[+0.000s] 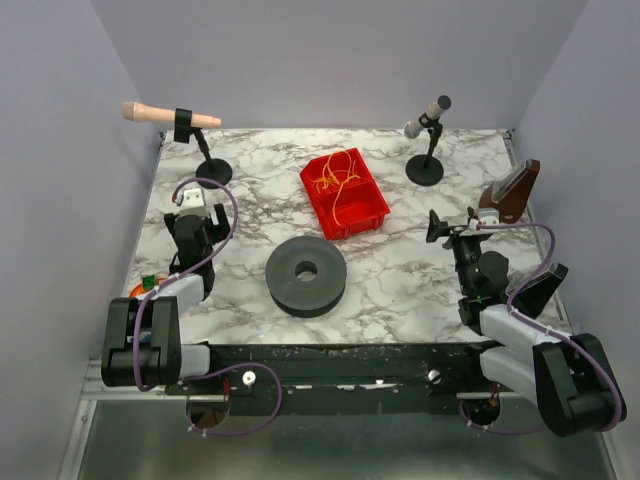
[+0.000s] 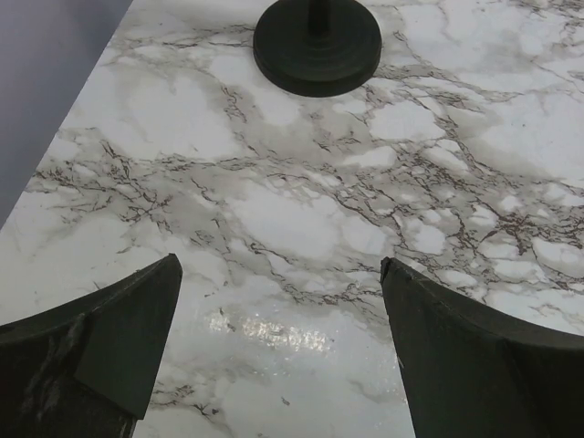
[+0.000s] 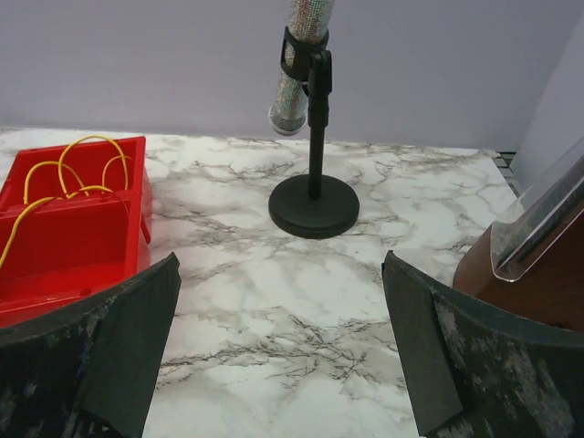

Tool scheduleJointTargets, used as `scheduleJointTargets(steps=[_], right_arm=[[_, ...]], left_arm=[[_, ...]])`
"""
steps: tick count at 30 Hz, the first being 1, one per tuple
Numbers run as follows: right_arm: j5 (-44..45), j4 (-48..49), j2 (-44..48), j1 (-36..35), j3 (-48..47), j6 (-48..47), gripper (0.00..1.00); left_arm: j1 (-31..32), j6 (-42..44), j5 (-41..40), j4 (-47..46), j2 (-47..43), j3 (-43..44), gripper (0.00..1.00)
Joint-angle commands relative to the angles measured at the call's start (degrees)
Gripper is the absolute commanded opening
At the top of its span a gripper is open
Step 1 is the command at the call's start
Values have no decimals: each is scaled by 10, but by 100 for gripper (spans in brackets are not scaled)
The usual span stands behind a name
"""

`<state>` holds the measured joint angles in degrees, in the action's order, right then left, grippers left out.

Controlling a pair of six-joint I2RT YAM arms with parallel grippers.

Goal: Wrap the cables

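Thin yellow-orange cables (image 1: 338,176) lie tangled in a red bin (image 1: 372,204) at the table's centre back; in the right wrist view the cables (image 3: 68,173) loop over the bin (image 3: 82,246) at the left. My left gripper (image 1: 192,213) hovers near the table's left side, open, with only marble between its fingers (image 2: 278,301). Toward the right side, my right gripper (image 1: 450,228) is open too, nothing between its jaws (image 3: 278,301). Both grippers are well apart from the cables.
A dark round spool (image 1: 306,275) lies in front of the bin. A beige microphone on a stand (image 1: 210,170) is back left, its base (image 2: 318,46) ahead of my left gripper. A silver microphone stand (image 1: 426,150) is back right. A brown holder (image 1: 510,192) sits at the right edge.
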<state>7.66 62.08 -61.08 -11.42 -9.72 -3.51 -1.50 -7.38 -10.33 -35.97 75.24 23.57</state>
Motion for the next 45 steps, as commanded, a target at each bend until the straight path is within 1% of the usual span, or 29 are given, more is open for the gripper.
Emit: scheduleJointTargets(steps=[1, 4, 5, 9, 11, 13, 16, 18, 20, 22, 23, 25, 27, 29, 33, 35, 37, 38, 39, 40, 44, 45], right_arm=[[-15, 29, 2, -2, 0, 1, 100], [-48, 3, 10, -2, -17, 5, 100], [-55, -13, 16, -3, -27, 9, 100], [-98, -94, 38, -2, -75, 16, 100], [-138, -142, 43, -2, -111, 17, 100], [-200, -212, 38, -2, -171, 11, 100], [-286, -317, 1, -3, -289, 19, 100], [-340, -359, -43, -4, -365, 33, 100], [-357, -404, -99, -17, -445, 33, 100], [-349, -446, -154, -34, -513, 26, 100], [-342, -473, -195, -39, -561, 20, 100], [-330, -543, -259, -51, -648, 10, 100], [-323, -620, -312, -67, -716, -4, 100], [-310, -674, -346, -82, -754, -4, 100], [-259, -661, -349, -129, -709, 9, 99], [-234, -670, -365, -157, -699, 16, 97], [-228, -672, -395, -171, -699, 33, 92], [-230, -675, -415, -171, -704, 68, 87], [-229, -681, -432, -171, -715, 83, 82], [-224, -683, -452, -172, -725, 95, 79], [-191, -689, -505, -179, -754, 115, 71], [-181, -689, -514, -183, -756, 116, 70]], left_arm=[[-2, -19, -22, 8, -3, 10, 99], [-2, -30, -31, 100, -12, 47, 99], [-1, -23, -22, 120, -14, 57, 99], [-3, 23, 35, 139, -25, 68, 99], [-2, 45, 59, 139, -39, 69, 99], [-3, 64, 79, 156, -48, 81, 99], [-3, 104, 102, 236, -45, 130, 99], [-3, 116, 130, 291, -41, 170, 99], [-3, 124, 143, 329, -40, 204, 99], [-3, 131, 162, 357, -41, 229, 99], [-3, 133, 175, 374, -39, 241, 99], [-3, 125, 198, 406, -31, 263, 99], [-2, 114, 223, 429, -19, 279, 99], [-2, 105, 240, 440, -12, 285, 99], [-2, 100, 245, 434, -8, 278, 99], [-2, 99, 242, 430, -2, 278, 99], [-1, 95, 245, 428, 4, 278, 99], [-2, 94, 247, 427, 6, 278, 99], [-2, 93, 249, 427, 6, 277, 99], [-1, 93, 249, 427, 4, 276, 99], [-1, 95, 248, 425, -7, 271, 99], [-2, 96, 245, 424, -9, 268, 99]])
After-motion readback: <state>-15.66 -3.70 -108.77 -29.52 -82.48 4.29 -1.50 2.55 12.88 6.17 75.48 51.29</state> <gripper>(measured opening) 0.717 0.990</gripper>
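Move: Over the table's right part, the open right hand has the yellow cable about 15 cm ahead, 26 cm to its left and 15 cm below, in the red tray, whose middle is some 14 cm ahead and 25 cm left. The grey spool lies about 7 cm back and 34 cm left, and the right microphone stand's base roughly 19 cm ahead and 3 cm left. From the left hand the cable is about 11 cm ahead, 33 cm right and 6 cm lower. Sweeping left about 27 cm in an arc, the right hand climbs some 18 cm while reaching forward, then plunges below its starting height over the red tray, turning about 40 degrees counter-clockwise and tipping its fingers well down; they narrow by about a quarter around the cable's loose tail without visibly touching it. The left hand, still wide open, rises, then sinks partway, shifting right towards the tray and turning clockwise. ##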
